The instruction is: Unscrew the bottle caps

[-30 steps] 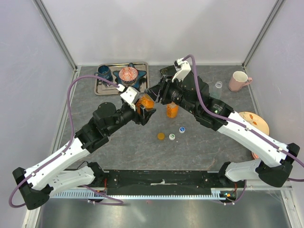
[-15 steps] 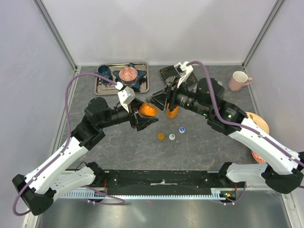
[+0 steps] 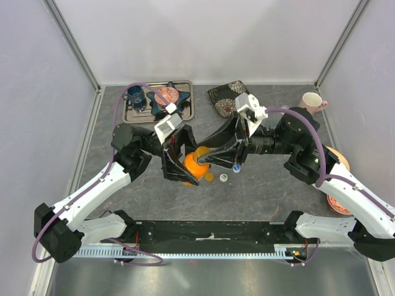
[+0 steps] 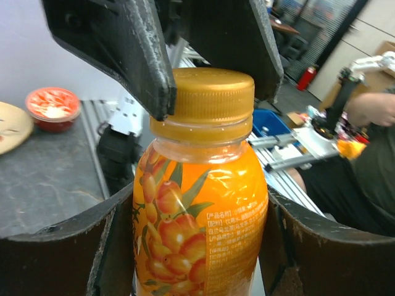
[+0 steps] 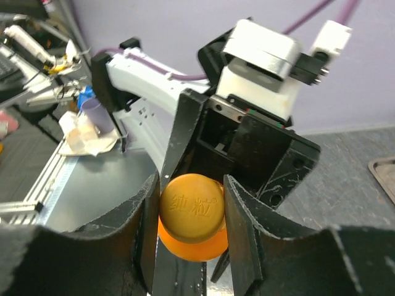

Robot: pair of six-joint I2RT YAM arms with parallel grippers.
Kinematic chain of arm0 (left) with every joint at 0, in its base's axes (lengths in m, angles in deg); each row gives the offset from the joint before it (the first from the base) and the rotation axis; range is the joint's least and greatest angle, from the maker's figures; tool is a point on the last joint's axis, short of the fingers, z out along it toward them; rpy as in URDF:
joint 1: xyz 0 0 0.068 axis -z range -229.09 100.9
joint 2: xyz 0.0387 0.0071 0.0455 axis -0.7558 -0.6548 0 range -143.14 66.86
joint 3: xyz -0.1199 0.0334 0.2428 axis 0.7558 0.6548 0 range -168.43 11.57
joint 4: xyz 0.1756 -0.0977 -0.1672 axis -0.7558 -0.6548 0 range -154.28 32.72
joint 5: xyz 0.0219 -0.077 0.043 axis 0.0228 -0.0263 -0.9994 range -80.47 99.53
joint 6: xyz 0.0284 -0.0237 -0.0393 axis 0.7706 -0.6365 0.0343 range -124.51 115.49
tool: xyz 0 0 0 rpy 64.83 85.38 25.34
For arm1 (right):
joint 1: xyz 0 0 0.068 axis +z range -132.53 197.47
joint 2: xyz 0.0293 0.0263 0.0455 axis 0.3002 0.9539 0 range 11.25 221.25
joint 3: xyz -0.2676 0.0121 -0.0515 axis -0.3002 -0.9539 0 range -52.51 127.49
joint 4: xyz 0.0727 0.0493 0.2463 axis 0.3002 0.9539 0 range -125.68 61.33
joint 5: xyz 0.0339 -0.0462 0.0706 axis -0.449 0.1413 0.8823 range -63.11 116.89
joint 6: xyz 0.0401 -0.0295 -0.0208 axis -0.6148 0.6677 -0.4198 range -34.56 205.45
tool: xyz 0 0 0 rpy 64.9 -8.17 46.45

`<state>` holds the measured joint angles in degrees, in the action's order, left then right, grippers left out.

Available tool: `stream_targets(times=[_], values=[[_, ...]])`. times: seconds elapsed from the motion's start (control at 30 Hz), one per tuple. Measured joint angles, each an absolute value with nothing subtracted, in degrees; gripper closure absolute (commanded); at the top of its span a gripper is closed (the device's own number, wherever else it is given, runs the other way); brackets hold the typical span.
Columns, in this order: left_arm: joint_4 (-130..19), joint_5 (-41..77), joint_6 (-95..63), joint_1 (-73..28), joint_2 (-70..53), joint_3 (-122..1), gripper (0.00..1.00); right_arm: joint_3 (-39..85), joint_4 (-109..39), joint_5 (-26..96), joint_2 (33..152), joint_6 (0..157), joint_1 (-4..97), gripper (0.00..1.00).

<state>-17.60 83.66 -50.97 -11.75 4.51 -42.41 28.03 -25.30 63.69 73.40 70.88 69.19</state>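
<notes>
An orange juice bottle (image 4: pixel 200 209) is clamped at its body by my left gripper (image 4: pixel 200 253), held above the table's middle (image 3: pixel 192 165). Its orange bottle cap (image 4: pixel 207 96) sits on the neck. My right gripper (image 5: pixel 191 213) is shut on this cap (image 5: pixel 192 207), one finger (image 4: pixel 133 55) on each side. Three loose bottle caps lie on the table just beside the bottle: an orange one (image 3: pixel 210 177), a green-and-white one (image 3: pixel 223 177) and a blue-and-white one (image 3: pixel 236 168).
A metal tray (image 3: pixel 188 111) at the back left carries a blue mug (image 3: pixel 134 95) and a star-shaped dish (image 3: pixel 169 95). A dark patterned dish (image 3: pixel 227 92) lies at the back, a pink mug (image 3: pixel 311 102) at the back right, a plate (image 3: pixel 339 159) at the right edge.
Both arms have swung together from near the tray toward the table's middle, carrying the bottle between them. Both grips look unchanged.
</notes>
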Motion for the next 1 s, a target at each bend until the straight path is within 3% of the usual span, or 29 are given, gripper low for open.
stream_targets(times=[0.27, 0.37, 0.43, 0.53, 0.63, 0.83, 1.0], values=[[-7.2, 91.9, -60.8, -11.6, 1.0, -42.4, 0.55, 26.8, -24.3, 71.5, 73.2, 79.4, 69.1, 1.0], [-8.5, 92.7, -60.5, -11.6, 1.0, -42.4, 0.55, 26.9, -23.9, 72.0, 73.6, 80.1, 69.1, 0.77], [-12.0, 92.7, -58.1, -11.7, 1.4, -42.5, 0.55, 26.9, -23.2, 71.5, 73.6, 80.1, 69.1, 0.53], [-20.5, 92.0, -51.7, -11.8, 2.7, -43.1, 0.55, 27.1, -22.2, 70.4, 73.6, 79.0, 69.2, 0.25], [-28.7, 88.0, -44.6, -11.9, 4.1, -44.9, 0.54, 27.2, -19.7, 68.5, 73.8, 77.0, 69.5, 0.14], [-40.4, 82.3, -33.5, -12.1, 7.2, -46.2, 0.54, 28.9, -17.0, 59.4, 74.8, 72.8, 69.8, 0.02], [-47.2, 78.0, -27.5, -12.1, 8.2, -46.2, 0.53, 33.9, -16.8, 53.0, 76.0, 69.2, 69.8, 0.02]])
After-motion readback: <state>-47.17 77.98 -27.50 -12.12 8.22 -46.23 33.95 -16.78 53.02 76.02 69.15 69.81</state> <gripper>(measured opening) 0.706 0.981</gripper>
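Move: The gold cap of the orange bottle is already pinched between the right fingertips, so it lies at that hand's point. From the left hand, clamped round the bottle's body, the cap sits about 6 cm up, 3 cm to the right and 2 cm ahead. On the table some 43 cm below the right hand lie a loose gold cap, 8 cm ahead and 2 cm left; a white cap, 8 cm ahead and 4 cm right; and a blue cap, 12 cm ahead and 9 cm right. Both hands first ease back and down by about 2 cm together, the right still pinching the cap and turning slightly counter-clockwise while the left turns the bottle clockwise, some 15 degrees between them. Then the right fingers open wide and let go of the cap, that hand dipping a little more before it swings forward about 4 cm, rises and turns back clockwise, while the left keeps its grip and carries the bottle some 3 cm forward, turning it back counter-clockwise. ##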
